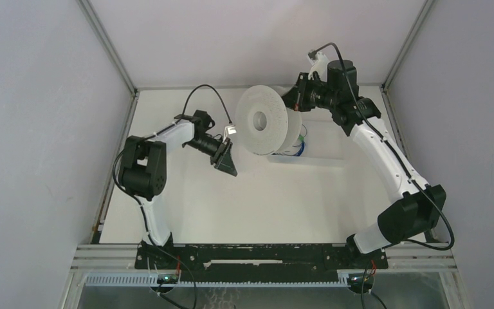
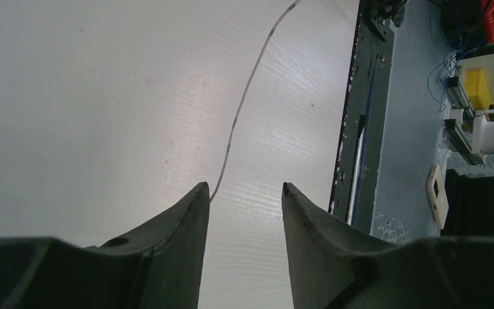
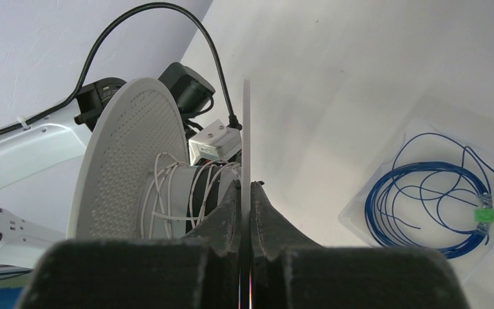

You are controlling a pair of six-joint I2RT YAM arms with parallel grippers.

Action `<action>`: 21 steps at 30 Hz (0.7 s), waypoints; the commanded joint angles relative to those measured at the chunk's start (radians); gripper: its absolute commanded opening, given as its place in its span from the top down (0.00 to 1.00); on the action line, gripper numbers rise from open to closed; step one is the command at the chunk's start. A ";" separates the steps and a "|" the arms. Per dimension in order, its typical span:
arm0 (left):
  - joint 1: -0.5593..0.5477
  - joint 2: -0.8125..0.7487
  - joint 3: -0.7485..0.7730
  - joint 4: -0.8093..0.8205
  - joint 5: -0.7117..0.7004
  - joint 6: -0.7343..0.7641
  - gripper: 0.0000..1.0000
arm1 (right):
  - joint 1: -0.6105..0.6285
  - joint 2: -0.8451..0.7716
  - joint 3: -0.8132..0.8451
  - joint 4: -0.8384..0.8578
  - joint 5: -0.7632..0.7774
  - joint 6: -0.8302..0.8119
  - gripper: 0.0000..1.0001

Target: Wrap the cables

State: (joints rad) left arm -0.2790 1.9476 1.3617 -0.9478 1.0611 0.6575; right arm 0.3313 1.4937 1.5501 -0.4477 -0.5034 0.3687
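Observation:
A white spool [image 1: 264, 121] hangs on edge above the table's far middle. My right gripper [image 3: 246, 187] is shut on the thin rim of its near flange [image 3: 246, 122], coming in from the right [image 1: 298, 96]. Pale cable turns [image 3: 161, 193] lie loosely round the spool's core, behind which stands the perforated far flange [image 3: 128, 161]. My left gripper [image 1: 226, 158] hovers just left of the spool, pointing mostly sideways. In the left wrist view the left gripper [image 2: 244, 187] is open with nothing between its fingers. The thin pale cable [image 2: 244, 103] runs across the table and vanishes behind the left fingertip [image 2: 199, 193].
A clear tray [image 3: 366, 212] with a coil of blue wire [image 3: 424, 199] lies on the table to the right of the spool, also in the top view [image 1: 301, 147]. A black mounting rail [image 1: 264, 254] runs along the near edge. White walls enclose the table.

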 commanded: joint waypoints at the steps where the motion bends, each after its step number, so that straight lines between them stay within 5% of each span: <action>1: 0.005 -0.003 0.039 -0.018 0.034 0.027 0.50 | -0.007 -0.071 0.046 0.059 -0.011 0.014 1.00; 14: 0.004 -0.004 0.018 -0.069 0.037 0.071 0.77 | -0.019 -0.070 0.071 0.054 0.001 0.013 1.00; 21: 0.004 -0.008 0.001 -0.102 0.038 0.108 0.78 | -0.029 -0.062 0.083 0.054 0.007 0.010 1.00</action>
State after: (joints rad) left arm -0.2790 1.9488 1.3617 -1.0195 1.0618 0.7166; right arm 0.3111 1.4754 1.5642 -0.4690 -0.4950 0.3679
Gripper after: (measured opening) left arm 0.217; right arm 0.064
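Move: The loose cable strand runs right by the left fingertips, about 2 cm ahead of the point between them, against the forward finger, and perhaps 1 cm lower. The spool hangs some 9 cm ahead, 9 cm right and 17 cm above that hand. From the right hand, the strand is about 7 cm back, 16 cm left and 25 cm below; its pinched spool centres 7 cm left and 7 cm down, level forward; the blue coil lies 8 cm ahead, 2 cm right, 30 cm below. Slowly closing from about half open to a fifth, the left fingers narrow on the pale cable strand while the hand drifts back about 1 cm; the forward finger carries the strand back with it. The right hand keeps its pinch on the spool's flange and eases it about 1 cm right and nearly as much up. ##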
